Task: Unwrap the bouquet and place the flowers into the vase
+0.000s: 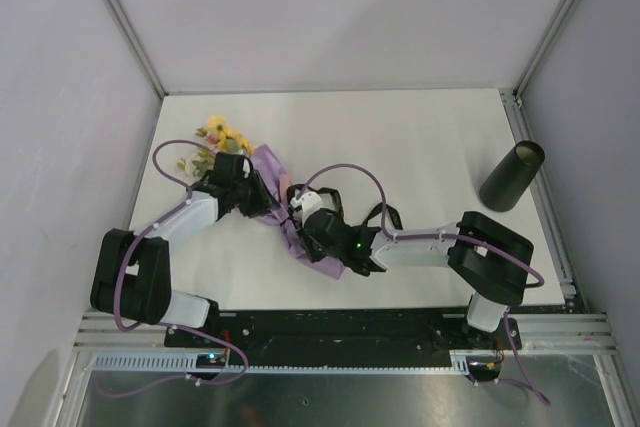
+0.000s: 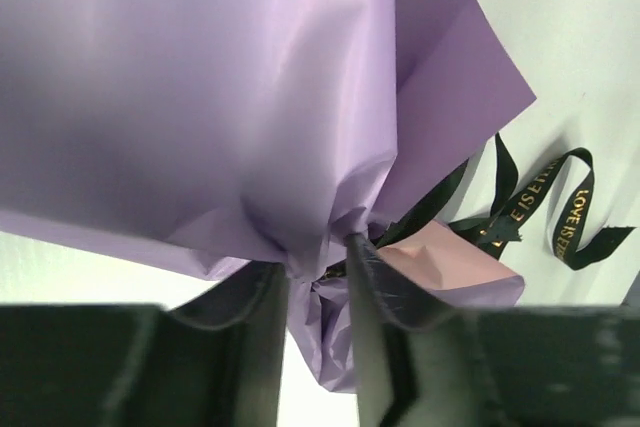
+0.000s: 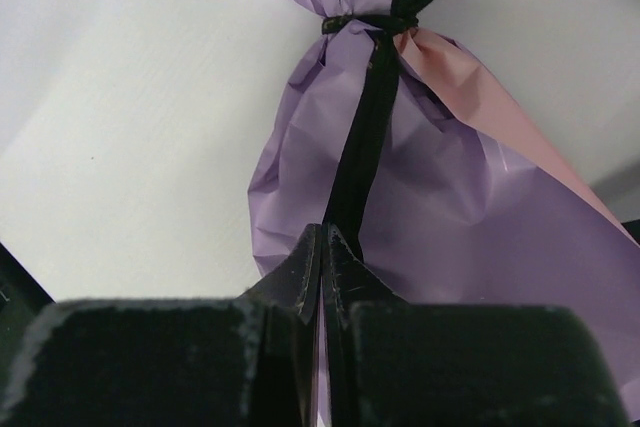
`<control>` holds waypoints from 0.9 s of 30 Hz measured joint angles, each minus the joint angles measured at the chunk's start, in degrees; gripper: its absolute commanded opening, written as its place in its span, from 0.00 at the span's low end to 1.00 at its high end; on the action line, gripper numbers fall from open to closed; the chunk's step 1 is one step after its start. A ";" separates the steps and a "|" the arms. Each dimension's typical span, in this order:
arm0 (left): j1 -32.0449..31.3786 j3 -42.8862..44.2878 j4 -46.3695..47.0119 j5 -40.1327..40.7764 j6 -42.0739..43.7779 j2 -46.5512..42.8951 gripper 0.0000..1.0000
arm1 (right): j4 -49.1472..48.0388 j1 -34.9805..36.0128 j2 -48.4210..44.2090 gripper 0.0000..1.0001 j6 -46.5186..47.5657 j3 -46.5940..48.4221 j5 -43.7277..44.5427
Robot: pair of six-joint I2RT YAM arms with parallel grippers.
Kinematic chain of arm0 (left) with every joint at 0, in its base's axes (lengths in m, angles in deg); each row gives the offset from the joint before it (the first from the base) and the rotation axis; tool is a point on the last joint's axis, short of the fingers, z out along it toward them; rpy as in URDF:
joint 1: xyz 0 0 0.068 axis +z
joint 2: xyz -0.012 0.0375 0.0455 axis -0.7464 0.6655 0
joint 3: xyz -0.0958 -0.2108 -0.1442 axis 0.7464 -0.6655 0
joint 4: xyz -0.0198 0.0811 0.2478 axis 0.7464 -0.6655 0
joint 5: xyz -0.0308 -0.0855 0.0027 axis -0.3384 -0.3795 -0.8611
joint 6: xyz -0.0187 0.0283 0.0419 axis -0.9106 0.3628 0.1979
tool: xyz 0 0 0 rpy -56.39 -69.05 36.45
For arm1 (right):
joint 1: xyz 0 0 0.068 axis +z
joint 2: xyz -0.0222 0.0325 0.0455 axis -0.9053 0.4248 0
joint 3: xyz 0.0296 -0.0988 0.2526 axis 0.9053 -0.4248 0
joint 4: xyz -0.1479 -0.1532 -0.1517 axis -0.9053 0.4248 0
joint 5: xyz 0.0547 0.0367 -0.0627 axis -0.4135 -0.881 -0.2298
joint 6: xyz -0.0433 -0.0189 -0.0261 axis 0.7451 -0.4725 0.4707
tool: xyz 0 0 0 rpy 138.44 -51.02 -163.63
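The bouquet [image 1: 268,175] lies on the white table, left of centre. Its yellow and pink flowers [image 1: 218,135] point to the far left, and the lilac wrap [image 2: 200,97] flares out on both sides of a tied neck. My left gripper [image 2: 315,252] pinches that neck, one finger on each side of the crumpled paper. My right gripper [image 3: 325,232] is shut on the black ribbon [image 3: 365,137], which runs straight from the knot [image 3: 365,23] to its tips. Loose ribbon ends [image 2: 540,197] curl on the table. The dark vase [image 1: 512,177] stands at the far right.
Both arms meet over the bouquet, the left gripper [image 1: 256,197] close to the right gripper [image 1: 300,205]. Purple cables [image 1: 350,172] loop over the arms. Metal frame rails [image 1: 535,187] edge the table on the right, next to the vase.
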 measured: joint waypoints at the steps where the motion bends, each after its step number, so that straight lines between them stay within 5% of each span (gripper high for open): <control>1: 0.00 0.00 0.02 -0.24 -0.04 0.00 0.21 | -0.59 0.02 -0.20 0.00 -0.24 -0.70 0.00; 4: 0.00 -0.24 0.00 -0.79 0.02 -0.02 0.10 | -1.60 0.20 -0.33 0.04 -1.38 -2.32 0.13; 8: -0.02 -0.87 0.07 -1.95 0.07 -0.52 0.01 | -0.96 0.61 -1.68 0.24 -3.58 -3.54 0.66; 17: -1.05 -2.08 0.31 -2.51 0.33 -3.63 0.00 | -2.86 -5.70 -12.46 0.44 -7.32 -4.17 -4.42; 23: -2.45 -2.45 0.44 -3.41 0.66 -6.56 0.00 | -5.79 -10.38 -9.75 0.56 -8.11 -3.65 -7.78; 27: -3.48 -2.47 0.57 -3.54 0.63 -7.87 0.00 | -6.69 -11.08 -4.63 0.56 -8.20 -1.07 -9.57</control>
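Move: The right hand, shut on or against the ribbon tail, has the knot about 5 cm ahead and 3 cm to its left, roughly 1 cm lower; a loose ribbon loop lies some 11 cm ahead and 6 cm to the right. The left hand's half-open fingers straddle the paper neck, its middle about 1 cm to their right, level fore and aft and 1 cm below. From that hand the knot is some 2 cm back and 4 cm right, the flowers 18 cm ahead and 9 cm left. The left fingers close the rest of the way and pinch the purple paper just beside the knot, then lift it about 3 cm while easing back and to the right, turning slightly clockwise. Meanwhile the right hand slips about a centimetre back and down, opens to a bit over half and leaves the ribbon tail, rises some 9 cm from that low point and swings forward with a tilt of roughly 15 degrees, then sinks again a few centimetres with its open fingers coming in over the knot beside the left fingertips. ##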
